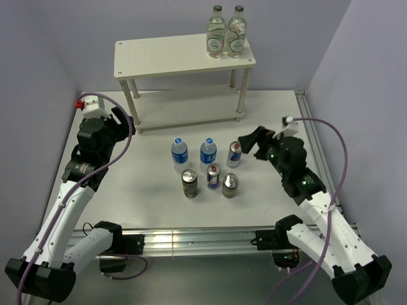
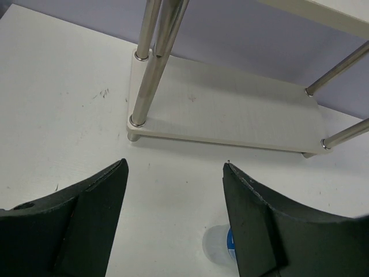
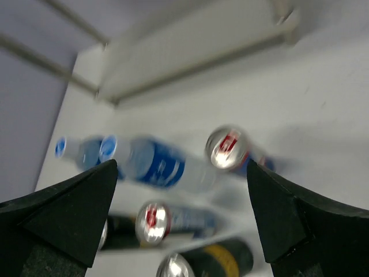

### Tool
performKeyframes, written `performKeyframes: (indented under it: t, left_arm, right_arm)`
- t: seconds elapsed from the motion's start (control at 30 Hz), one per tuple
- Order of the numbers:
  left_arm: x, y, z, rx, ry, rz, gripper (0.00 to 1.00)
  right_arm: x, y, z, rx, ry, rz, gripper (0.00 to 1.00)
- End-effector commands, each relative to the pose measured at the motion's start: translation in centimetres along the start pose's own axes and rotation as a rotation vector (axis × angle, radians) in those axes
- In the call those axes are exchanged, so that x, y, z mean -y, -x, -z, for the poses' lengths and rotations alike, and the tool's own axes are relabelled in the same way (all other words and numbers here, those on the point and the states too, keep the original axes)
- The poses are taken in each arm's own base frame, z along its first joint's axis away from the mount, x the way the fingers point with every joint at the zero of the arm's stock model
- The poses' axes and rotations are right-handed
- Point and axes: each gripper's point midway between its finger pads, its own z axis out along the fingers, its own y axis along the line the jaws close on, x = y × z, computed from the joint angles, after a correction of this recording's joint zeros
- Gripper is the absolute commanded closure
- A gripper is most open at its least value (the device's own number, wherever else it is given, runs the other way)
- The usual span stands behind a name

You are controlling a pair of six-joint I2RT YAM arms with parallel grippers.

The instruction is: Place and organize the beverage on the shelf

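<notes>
Six drinks stand in a cluster mid-table: two blue-labelled water bottles (image 1: 180, 154) (image 1: 208, 152), two blue-and-silver cans (image 1: 234, 154) (image 1: 213, 176) and two dark cans (image 1: 189, 183) (image 1: 230, 185). The cream shelf (image 1: 172, 57) stands behind them; its lower board (image 1: 191, 114) is bare. My left gripper (image 1: 125, 121) is open and empty by the shelf's left front leg (image 2: 145, 86), with a water bottle partly hidden behind its right finger. My right gripper (image 1: 249, 143) is open and empty just right of the cluster, above the bottles (image 3: 155, 164) and cans (image 3: 228, 147); that view is blurred.
Two clear green-capped bottles (image 1: 217, 32) (image 1: 236, 30) stand on the right end of the shelf's top board. Purple walls close in the back and sides. A metal rail (image 1: 311, 136) runs along the table's right edge.
</notes>
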Motion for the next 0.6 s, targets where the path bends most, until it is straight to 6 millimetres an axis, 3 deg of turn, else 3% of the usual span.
performKeyframes:
  t: [0.0,0.07,0.2,0.27,0.4,0.47,0.5,0.57]
  left_arm:
    - [-0.4,1.5,0.7,0.057,0.012,-0.005,0.27]
    - [-0.4,1.5,0.8,0.057,0.012,-0.007,0.28]
    - [-0.7,1.7,0.8,0.061,0.02,-0.005,0.29]
    - [-0.6,1.6,0.8,0.06,0.017,-0.006,0.29]
    - [-0.7,1.6,0.8,0.059,0.019,-0.008,0.3]
    - [-0.7,1.6,0.8,0.062,0.021,-0.009,0.31]
    - [-0.8,1.5,0.8,0.06,0.025,-0.01,0.31]
    - [-0.8,1.5,0.8,0.06,0.025,-0.01,0.31]
  right_arm:
    - [-2.4,-1.7,3.6,-0.023,0.065,0.015,0.0]
    - [-4.3,-3.4,5.5,-0.06,0.134,0.015,0.0]
    - [-2.2,-5.5,8.1,-0.095,0.002,-0.036,0.0]
    - [-2.8,-6.5,8.9,-0.142,0.008,-0.034,0.0]
    - [-2.2,-9.3,9.6,-0.232,-0.136,-0.022,0.01]
    - [-1.6,-8.4,9.9,-0.155,-0.238,0.01,0.0]
    - [-1.0,-9.5,11.3,-0.176,-0.261,0.021,0.0]
    - [-1.0,-10.3,11.6,-0.157,-0.305,0.083,0.0]
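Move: The right-hand dark can, nearest the right gripper of the front row, lies about 8 cm back and 5 cm left of the right hand, some 19 cm below it. From that can, the middle blue can stands about 6 cm left and 2 cm farther out, and the far blue can some 11 cm farther out and 1 cm right. The right water bottle is roughly 1 cm ahead of the right hand and 13 cm left. From the left hand, the dark can is about 12 cm back and 31 cm right. The right-hand dark can is what the open right hand closes in on: it sweeps quickly back about 16 cm to the can's near side, drifting left some 6 cm, then sinks in the latter half. The fingers stay wide open while the wrist tips them down about 20 degrees, without visible contact. ##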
